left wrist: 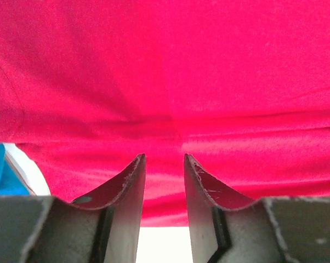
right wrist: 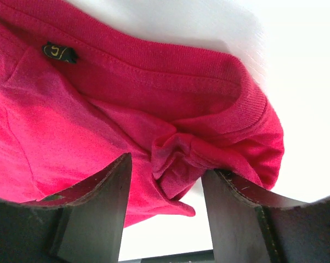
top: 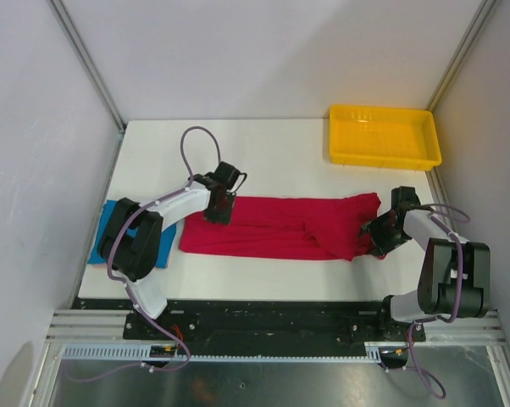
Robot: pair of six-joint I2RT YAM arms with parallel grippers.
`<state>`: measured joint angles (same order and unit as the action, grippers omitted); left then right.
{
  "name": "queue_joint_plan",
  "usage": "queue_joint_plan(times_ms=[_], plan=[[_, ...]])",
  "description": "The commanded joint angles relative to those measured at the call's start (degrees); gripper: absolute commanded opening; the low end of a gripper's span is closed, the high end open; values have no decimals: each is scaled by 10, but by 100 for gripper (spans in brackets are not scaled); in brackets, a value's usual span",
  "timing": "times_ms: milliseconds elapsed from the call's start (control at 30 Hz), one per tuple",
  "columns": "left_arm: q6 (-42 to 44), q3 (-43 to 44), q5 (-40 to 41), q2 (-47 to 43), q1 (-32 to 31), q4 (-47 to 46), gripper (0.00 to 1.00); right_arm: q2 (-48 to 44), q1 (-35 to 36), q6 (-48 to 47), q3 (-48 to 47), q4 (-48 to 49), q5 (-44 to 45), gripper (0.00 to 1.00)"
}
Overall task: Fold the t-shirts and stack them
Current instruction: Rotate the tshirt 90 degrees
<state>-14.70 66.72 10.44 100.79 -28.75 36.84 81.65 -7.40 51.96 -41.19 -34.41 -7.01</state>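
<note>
The crimson red t-shirt (top: 272, 227) lies as a long strip across the middle of the white table, its collar end bunched on the right. My left gripper (top: 219, 206) stands over its far left edge; in the left wrist view (left wrist: 163, 156) the jaws are a little apart with red cloth (left wrist: 165, 66) beyond the tips. My right gripper (top: 378, 231) is partly closed at the collar end, a bunched fold of red cloth (right wrist: 176, 159) between its fingers (right wrist: 113, 181). The blue t-shirt (top: 109, 222) lies folded at the left edge, partly under my left arm.
A yellow plastic tray (top: 335, 136) stands at the back right corner. White walls with metal posts enclose the table (top: 263, 161) on three sides. A black label (right wrist: 59, 52) sits inside the collar.
</note>
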Motion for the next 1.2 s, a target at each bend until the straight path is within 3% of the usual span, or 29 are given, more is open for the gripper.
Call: queue_joint_plan(times_ms=[0,267,600,900,1167], plan=[[6,-24,6,-24,-14,21,38,16,3,-31,6,73,87,58],[-23,-81,-6,-20,-53,36,38,60,43,-37,-37,82,108,58],[-84,-163,-107,-88,-88,36,38,187,118,-50,-174,73,127,58],[-128,-156,-159,-111,-128,35,37,342,211,-83,-378,27,129,57],[-135,-134,-177,-122,-132,35,37,506,292,-157,-653,-91,126,56]])
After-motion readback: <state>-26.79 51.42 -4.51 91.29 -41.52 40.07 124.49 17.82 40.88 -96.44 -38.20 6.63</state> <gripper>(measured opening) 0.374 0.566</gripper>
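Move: The red t-shirt lies crosswise, its middle about 20 cm right of the left hand, 2 cm back and 3 cm below it. From the right hand, already on the bunched collar end, the same middle is some 29 cm left and 5 cm ahead at fingertip height. The yellow bin is roughly 35 cm ahead and 4 cm right of the right hand; the blue t-shirt is about 27 cm left and 3 cm back of the left hand. The red t-shirt's collar end, still under the right hand's half-open fingers, is dragged level some 25 cm forward and left to beside the bin's near left corner, that hand turning about 30 degrees counter-clockwise. The left hand sinks onto the cloth, fingers part-open, and drags its end about 14 cm back and slightly right, fingertips tilting towards the base. ##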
